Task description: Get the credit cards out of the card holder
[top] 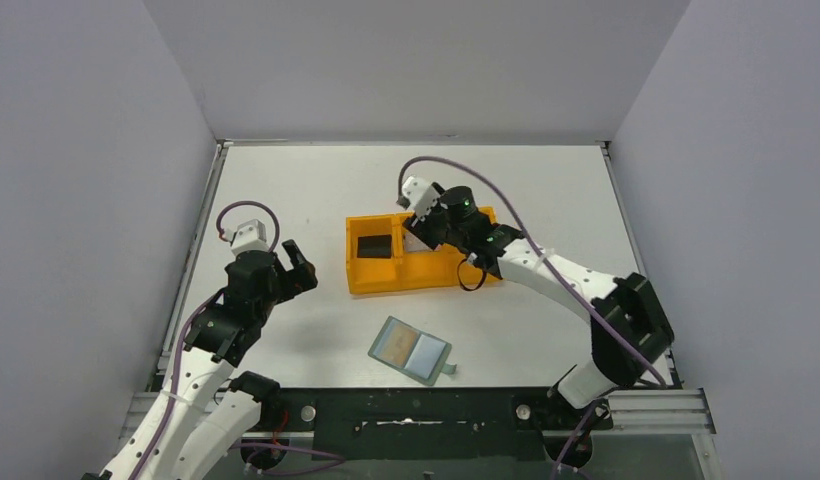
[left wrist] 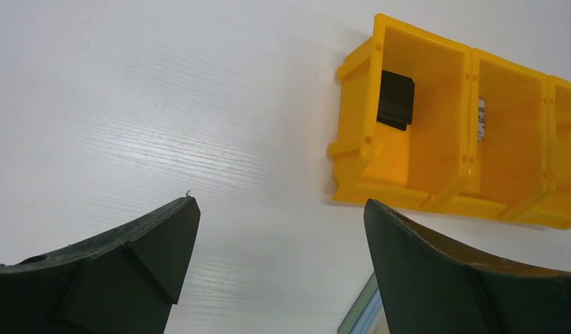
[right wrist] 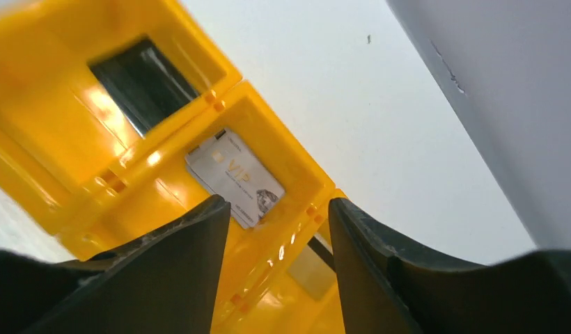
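Note:
The card holder [top: 411,349] lies open on the table near the front, pale blue inside, with a tan-brown credit card [top: 394,345] in its left half. A black card [top: 374,246] [right wrist: 143,83] lies in the left compartment of the orange tray [top: 386,278]. A silvery grey card [right wrist: 234,177] lies in the middle compartment. My right gripper [top: 418,235] [right wrist: 279,209] hovers over that middle compartment, jaws apart and holding nothing. My left gripper [top: 291,265] [left wrist: 279,202] stands open over bare table left of the tray.
The three-compartment tray [left wrist: 408,188] sits mid-table; the left wrist view also shows the black card [left wrist: 395,99] and a corner of the card holder [left wrist: 363,316]. Grey walls enclose the table on the left, back and right.

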Available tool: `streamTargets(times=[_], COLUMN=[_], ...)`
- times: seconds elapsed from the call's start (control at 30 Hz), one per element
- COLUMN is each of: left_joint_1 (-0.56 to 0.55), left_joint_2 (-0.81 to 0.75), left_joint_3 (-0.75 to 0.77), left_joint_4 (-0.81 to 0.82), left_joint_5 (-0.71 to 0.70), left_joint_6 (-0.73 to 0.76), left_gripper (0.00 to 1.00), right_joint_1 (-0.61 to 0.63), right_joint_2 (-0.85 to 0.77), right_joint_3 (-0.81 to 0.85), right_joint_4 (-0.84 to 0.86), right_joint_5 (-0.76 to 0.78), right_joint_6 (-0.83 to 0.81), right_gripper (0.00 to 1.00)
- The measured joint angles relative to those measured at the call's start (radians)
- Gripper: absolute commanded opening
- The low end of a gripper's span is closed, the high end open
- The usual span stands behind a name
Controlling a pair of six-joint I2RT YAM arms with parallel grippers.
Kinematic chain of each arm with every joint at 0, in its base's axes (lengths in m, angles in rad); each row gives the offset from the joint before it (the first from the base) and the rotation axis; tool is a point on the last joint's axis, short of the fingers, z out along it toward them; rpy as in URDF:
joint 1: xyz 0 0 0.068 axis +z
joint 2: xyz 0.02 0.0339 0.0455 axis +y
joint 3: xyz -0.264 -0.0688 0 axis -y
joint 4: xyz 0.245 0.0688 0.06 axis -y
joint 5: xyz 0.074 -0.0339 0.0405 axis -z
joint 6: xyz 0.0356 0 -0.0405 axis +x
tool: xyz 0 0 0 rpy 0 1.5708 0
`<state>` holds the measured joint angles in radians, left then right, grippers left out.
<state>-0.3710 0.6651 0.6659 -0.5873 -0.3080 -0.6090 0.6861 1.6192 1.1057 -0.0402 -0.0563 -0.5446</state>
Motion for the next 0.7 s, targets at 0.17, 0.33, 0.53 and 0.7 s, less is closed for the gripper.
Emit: streamTargets(times=[0.17,0.33,0.53,0.7], left_joint_1=[0.0,0.001,0.001,0.001], left_joint_2=[0.0,0.001,0.001,0.001], left_joint_3=[0.0,0.0,0.0,0.0], left_joint_4=[0.0,0.0,0.0,0.0], left_joint_5=[0.003,0.006,0.006,0.005], left_joint_6=[0.0,0.0,0.0,0.0], left_gripper=[0.91,0.91,0.91,0.91], right_joint_1=[0.002,0.101,0.37,0.536], right_joint_2=[-0.209,-0.294,-0.27,-0.172], right_joint_3=[-0.008,-0.159,-0.279,-0.222], right_joint_4=[-0.052,-0.103,-0.301,-0.399], right_joint_5=[0.041,0.145,0.309,0.457], right_joint_6=[0.611,1.049,1.466,1.69], right_gripper=[0.55,0.56,0.53,0.5])
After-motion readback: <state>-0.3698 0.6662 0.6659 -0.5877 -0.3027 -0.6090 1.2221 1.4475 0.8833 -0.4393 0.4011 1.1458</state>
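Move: Behind the empty right hand, about 20 cm back, 4 cm to its left and 13 cm below, lies the tan card, still in the left half of the open card holder, whose middle is some 21 cm back and 2 cm left. The white VIP card in the orange tray is roughly 4 cm ahead and 1 cm right, 12 cm down; the tray's middle is 1 cm ahead and 3 cm right. From the idle left hand the tan card lies about 7 cm back, 18 cm right and 15 cm below. Swinging back from above the orange tray, the right hand first rises about 7 cm, then sweeps back over the tray's near side and sinks to end about 7 cm lower than it began, over the tan card in the card holder. It comes back some 22 cm in all; the wrist rolls and turns clockwise as the fingers tip more steeply down, half open throughout, short of touching the holder. ##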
